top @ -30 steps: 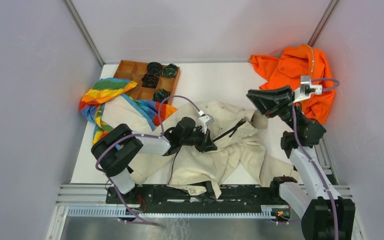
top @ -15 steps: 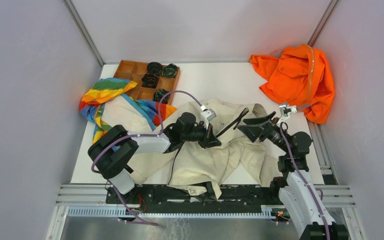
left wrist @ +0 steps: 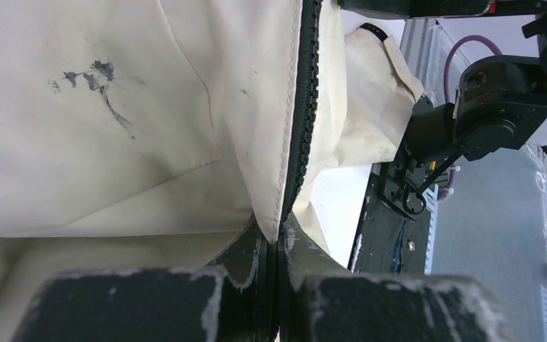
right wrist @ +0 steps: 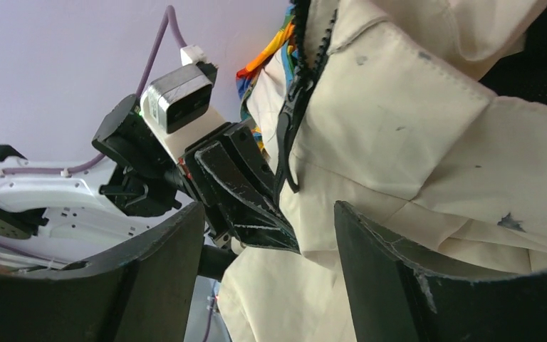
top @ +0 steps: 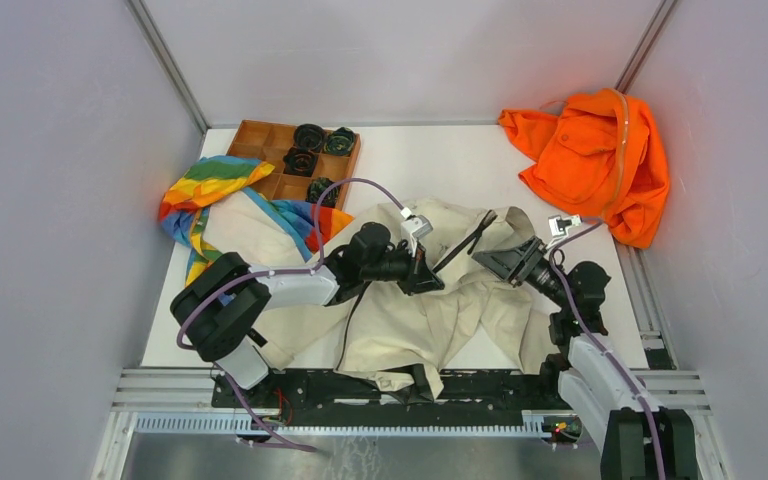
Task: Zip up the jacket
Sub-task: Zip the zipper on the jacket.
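The cream jacket (top: 410,320) lies crumpled in the middle of the table, with its dark zipper (top: 460,245) running diagonally up to the right. My left gripper (top: 428,283) is shut on the jacket's edge at the lower end of the zipper. In the left wrist view the zipper teeth (left wrist: 305,107) and cream hem run straight into the closed jaws of the left gripper (left wrist: 279,246). My right gripper (top: 488,258) hangs low over the jacket, just right of the zipper, and is open. In the right wrist view the right gripper (right wrist: 269,208) holds nothing, with the zipper pull (right wrist: 288,107) and the left gripper's fingers (right wrist: 249,192) ahead of it.
A bright orange garment (top: 590,160) lies at the back right. A rainbow-striped cloth (top: 210,190) sits at the left, partly under the jacket. Behind it stands a wooden tray (top: 260,150) holding dark round pieces. The black base rail (top: 480,385) runs along the near edge.
My right arm has swung down and left, from beside the orange garment to the jacket, and its jaws have opened. The left gripper shifted slightly right, still clamped on the jacket.
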`<control>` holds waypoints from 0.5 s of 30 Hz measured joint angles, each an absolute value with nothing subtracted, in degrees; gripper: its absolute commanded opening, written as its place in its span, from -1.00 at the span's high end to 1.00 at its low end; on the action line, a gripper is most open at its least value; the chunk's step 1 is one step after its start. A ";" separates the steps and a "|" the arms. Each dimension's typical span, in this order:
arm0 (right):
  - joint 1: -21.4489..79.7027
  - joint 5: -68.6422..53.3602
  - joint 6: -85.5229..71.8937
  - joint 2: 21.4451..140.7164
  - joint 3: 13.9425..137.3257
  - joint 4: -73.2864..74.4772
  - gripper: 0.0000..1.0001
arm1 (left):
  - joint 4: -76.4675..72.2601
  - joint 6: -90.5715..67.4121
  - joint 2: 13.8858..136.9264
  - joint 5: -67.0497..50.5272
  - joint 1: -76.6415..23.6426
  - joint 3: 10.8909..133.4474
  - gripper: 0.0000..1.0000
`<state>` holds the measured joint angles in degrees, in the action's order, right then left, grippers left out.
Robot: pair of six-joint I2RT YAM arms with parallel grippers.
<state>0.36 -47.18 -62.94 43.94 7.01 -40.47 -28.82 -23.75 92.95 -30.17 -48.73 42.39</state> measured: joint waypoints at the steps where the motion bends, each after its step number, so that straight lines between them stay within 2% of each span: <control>1: 0.36 -46.96 -63.68 44.99 7.01 -41.50 -0.35 | -28.80 -23.75 92.95 -30.22 -48.73 42.48 0.96; 8: 0.58 -46.44 -69.28 53.19 8.12 -49.39 -0.07 | -28.71 -24.16 92.95 -30.61 -49.08 43.31 0.96; 15: 2.24 -46.48 -71.99 54.02 8.82 -53.47 0.19 | -28.10 -24.16 92.95 -30.61 -49.39 43.92 0.96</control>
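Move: The zipper's pull tab hangs just beyond my open right fingertips, about 4 cm ahead, 3 cm to the left and roughly level. Its slider is some 7 cm ahead and 1 cm left; the collar flap lies about 8 cm ahead, 6 cm right and slightly lower. My left fingers, already holding the zipper tape, sit 5 cm back, 10 cm left and 8 cm lower. From my left hand the tab is about 9 cm ahead, 8 cm right and 5 cm higher. I close my right fingers from wide open to about half while bringing them in around the hanging pull tab: first some 1.5 cm forward, then up nearly 2 cm and a touch left, the wrist rolling about 5 degrees so its left side rises. My left hand keeps its shut grip on the zipper tape below the slider and eases it about 1 cm up and to the right. ##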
